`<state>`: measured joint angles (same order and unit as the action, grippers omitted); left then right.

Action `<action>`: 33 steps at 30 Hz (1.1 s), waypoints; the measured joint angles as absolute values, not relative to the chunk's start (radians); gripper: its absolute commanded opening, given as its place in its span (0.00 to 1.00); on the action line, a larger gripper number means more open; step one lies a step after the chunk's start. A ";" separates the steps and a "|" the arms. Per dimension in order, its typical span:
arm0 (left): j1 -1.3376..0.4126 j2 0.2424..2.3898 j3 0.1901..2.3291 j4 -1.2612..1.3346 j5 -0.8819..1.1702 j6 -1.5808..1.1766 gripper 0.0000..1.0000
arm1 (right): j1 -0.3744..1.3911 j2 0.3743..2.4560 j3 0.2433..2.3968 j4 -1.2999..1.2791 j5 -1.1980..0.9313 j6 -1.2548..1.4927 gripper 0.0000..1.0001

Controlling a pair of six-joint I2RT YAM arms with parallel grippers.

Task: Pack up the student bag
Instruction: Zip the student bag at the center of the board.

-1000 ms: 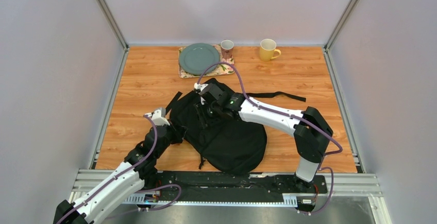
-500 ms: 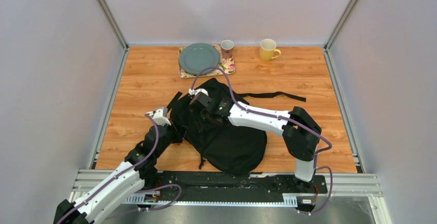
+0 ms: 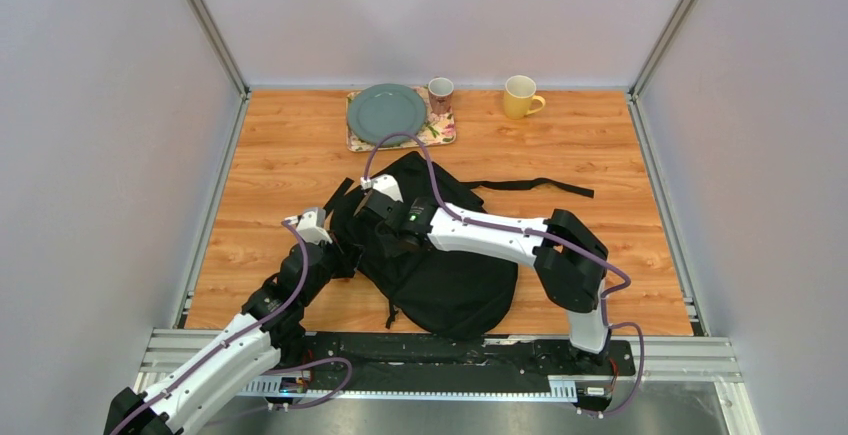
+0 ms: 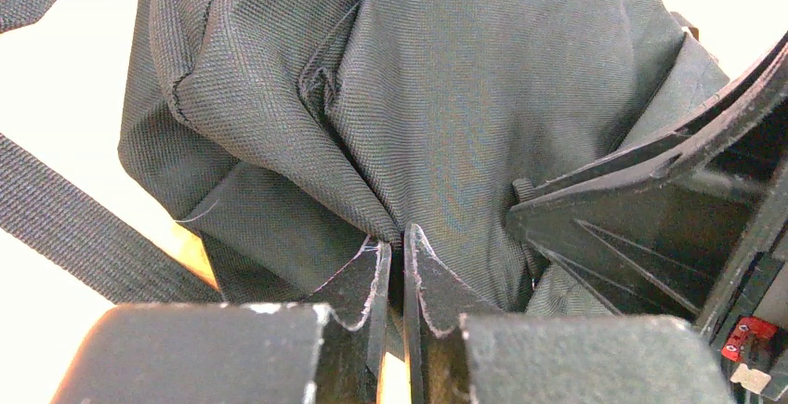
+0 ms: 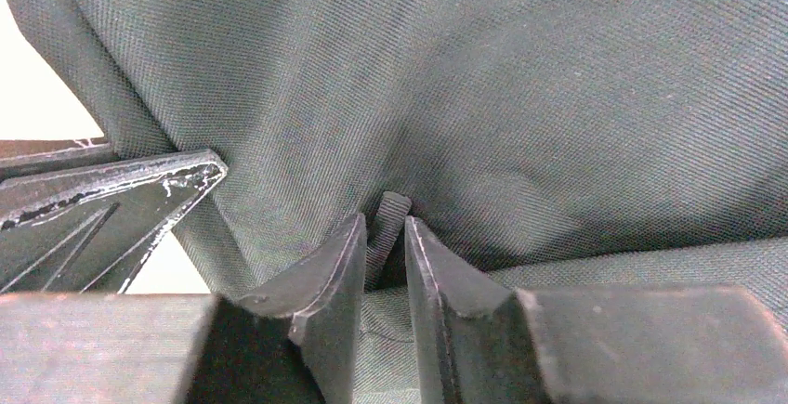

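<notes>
The student bag point(image 3: 455, 280) lies in the middle of the table, black and rumpled. My left gripper point(image 3: 345, 255) is at its left edge. In the left wrist view its jaws point(image 4: 395, 237) are shut on a pinched fold of the bag's fabric point(image 4: 446, 97). My right gripper point(image 3: 385, 217) is low over the bag's upper left part, close to the left one. Its jaws point(image 5: 384, 228) stand narrow, closing on a ribbed webbing tab point(image 5: 390, 209) of the bag. A finger of the other gripper shows in each wrist view point(image 4: 650, 209) point(image 5: 102, 204).
At the back stand a green plate point(image 3: 386, 113) on a floral mat point(image 3: 440, 133), a small brown cup point(image 3: 440, 89) and a yellow mug point(image 3: 520, 96). A long black strap point(image 3: 530, 184) trails to the right of the bag. Metal rails border the wooden table point(image 3: 280, 155).
My right gripper has moved lower over the bag, and its jaws have narrowed onto the webbing tab. The left arm has held still.
</notes>
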<state>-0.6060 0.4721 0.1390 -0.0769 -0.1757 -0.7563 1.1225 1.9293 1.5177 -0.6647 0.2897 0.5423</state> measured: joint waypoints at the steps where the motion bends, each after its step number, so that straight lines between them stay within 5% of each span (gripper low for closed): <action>1: -0.606 0.472 0.139 -0.077 -0.175 -0.756 0.04 | 1.124 1.935 1.524 -0.674 0.300 0.543 0.24; 10: -0.605 0.485 0.139 -0.070 -0.167 -0.755 0.03 | 1.127 1.946 1.539 -0.688 0.324 0.546 0.00; 17: -0.602 0.493 0.139 -0.067 -0.162 -0.754 0.03 | 1.130 1.939 1.528 -0.667 0.324 0.545 0.00; 19: -0.601 0.496 0.139 -0.065 -0.157 -0.752 0.11 | 1.129 1.919 1.496 -0.631 0.315 0.544 0.00; 20: -0.601 0.498 0.139 -0.064 -0.154 -0.750 0.20 | 1.129 1.906 1.477 -0.609 0.309 0.542 0.00; 21: -0.601 0.501 0.141 -0.063 -0.149 -0.748 0.40 | 1.128 1.891 1.454 -0.586 0.300 0.541 0.00; 24: -0.601 0.511 0.155 -0.061 -0.112 -0.735 0.60 | 1.122 1.855 1.414 -0.548 0.265 0.538 0.00; 27: -0.601 0.508 0.158 -0.056 -0.070 -0.736 0.69 | 1.118 1.844 1.412 -0.524 0.233 0.537 0.00; 33: -0.601 0.474 0.158 -0.064 -0.011 -0.784 0.72 | 1.118 1.841 1.391 -0.483 0.187 0.538 0.00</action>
<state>-0.6010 0.4744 0.1581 -0.0639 -0.0113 -0.7841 1.1179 1.8412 1.3911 -0.4831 0.1867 0.5381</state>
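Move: The zip pull stands right between the right gripper's parted fingertips, at most 1 cm below the hand point; the bag's middle is some 8 cm to that hand's right and 4 cm lower. From the left gripper the pull lies about 5 cm to the right, level fore and aft and some 1 cm lower. The left gripper holds the bag edge at its fingertips; a loose shoulder strap lies roughly 10 cm ahead of it, 3 cm left and 7 cm down. Shut the right fingers on the zip pull almost in place, then draw it about 2 cm left, with a slight lift and pull back, the fingers swinging some 10 degrees towards the left. Keep the left gripper pinching the bag edge until the pull is gripped, then open it wide and bring it right, back and up, about 3 cm in all, turning slightly clockwise. ##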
